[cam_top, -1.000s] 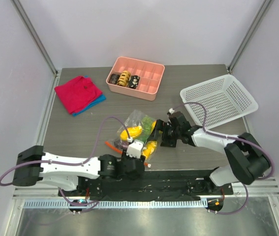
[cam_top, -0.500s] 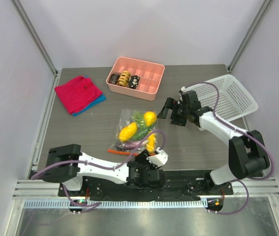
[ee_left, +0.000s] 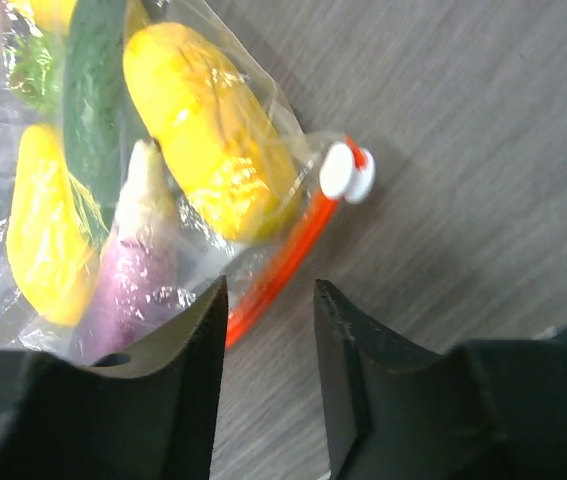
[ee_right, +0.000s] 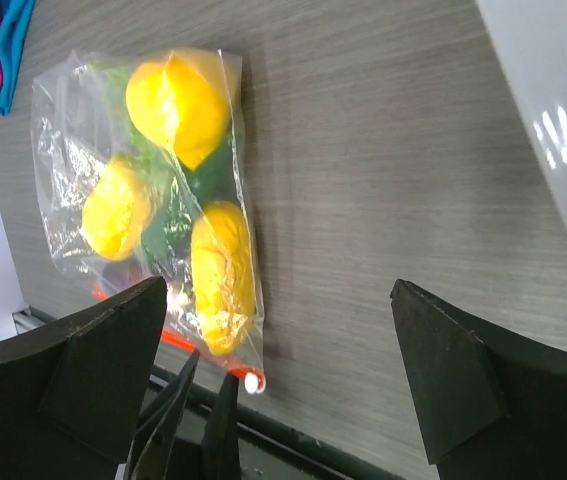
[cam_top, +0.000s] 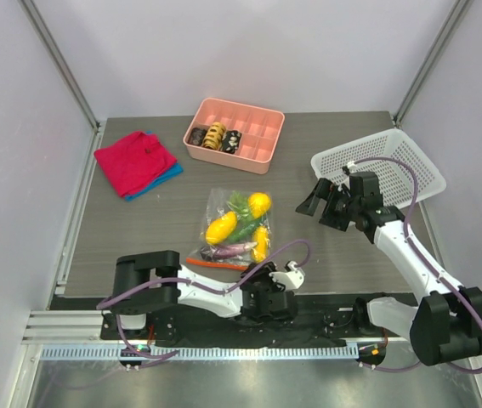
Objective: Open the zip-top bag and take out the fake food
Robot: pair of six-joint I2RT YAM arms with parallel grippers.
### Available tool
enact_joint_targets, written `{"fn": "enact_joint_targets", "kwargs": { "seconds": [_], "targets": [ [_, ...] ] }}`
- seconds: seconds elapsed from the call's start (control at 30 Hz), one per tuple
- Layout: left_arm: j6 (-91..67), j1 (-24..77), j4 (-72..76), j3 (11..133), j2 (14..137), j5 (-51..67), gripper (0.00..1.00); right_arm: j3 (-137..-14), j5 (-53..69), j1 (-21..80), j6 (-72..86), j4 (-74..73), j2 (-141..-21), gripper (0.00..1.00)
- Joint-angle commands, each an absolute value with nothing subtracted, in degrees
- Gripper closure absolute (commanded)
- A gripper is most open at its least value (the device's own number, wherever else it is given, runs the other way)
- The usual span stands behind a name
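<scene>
The zip-top bag (cam_top: pixel 239 225) lies flat on the table, apart from both grippers, its orange-red zipper strip (cam_top: pixel 215 263) at the near edge. It holds the fake food: yellow pieces (ee_left: pixel 203 140), a purple eggplant (ee_left: pixel 133 270) and a long green vegetable (ee_left: pixel 93 110). My left gripper (cam_top: pixel 262 276) is low at the near edge, open and empty. In the left wrist view its jaws (ee_left: pixel 270 300) stand just short of the strip (ee_left: pixel 283 260), with the white slider (ee_left: pixel 347 172) beyond. My right gripper (cam_top: pixel 317 200) is wide open and empty to the right of the bag (ee_right: pixel 153 200).
A pink compartment tray (cam_top: pixel 258 127) with dark and yellow rolled socks stands at the back. A white mesh basket (cam_top: pixel 394 161) is at the right, close behind my right gripper. A red cloth (cam_top: pixel 134 160) on a blue one lies at the back left.
Both grippers were at the bag a second ago. The right one has drawn back right toward the basket. The left one has turned and come down at the near edge. The bag now lies flat, free.
</scene>
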State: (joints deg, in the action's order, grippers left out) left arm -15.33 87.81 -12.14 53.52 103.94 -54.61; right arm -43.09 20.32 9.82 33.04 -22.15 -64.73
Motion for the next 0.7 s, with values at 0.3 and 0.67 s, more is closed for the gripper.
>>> {"fn": "enact_joint_targets", "kwargs": {
  "seconds": [0.3, 0.67],
  "targets": [
    [-13.1, 84.6, -4.0, 57.8, 104.3, -61.3, 1.0, -42.8, 20.6, 9.6, 29.3, -26.5, -58.4, 0.0],
    [-22.4, 71.7, -21.5, 60.4, 79.0, -27.3, 1.0, -41.7, 25.5, 8.8, 27.0, -22.6, -58.5, 0.0]
  ]
}}
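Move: The bag's orange zip strip, near its right-hand end, lies about 2 cm ahead of the left hand, 1 cm to its right and 1 cm lower. The strip's white end clip is roughly 2 cm ahead and 4 cm to the right. Inside the bag, the yellow food by the right edge sits some 7 cm ahead and 1 cm right, the eggplant 4 cm ahead and 7 cm left. From the right hand that strip end lies about 13 cm back, 14 cm left and 12 cm below. The zip strip's right end is pinched by the left fingers, which shut from partly open as that hand slides about 2.5 cm forward and a little right onto it. Keeping the pinch, the left hand then pulls the strip up nearly 10 cm with gathering speed, its left side rolling down some 20 degrees. The right hand, wide open and away from the bag, eases back about 2 cm. ##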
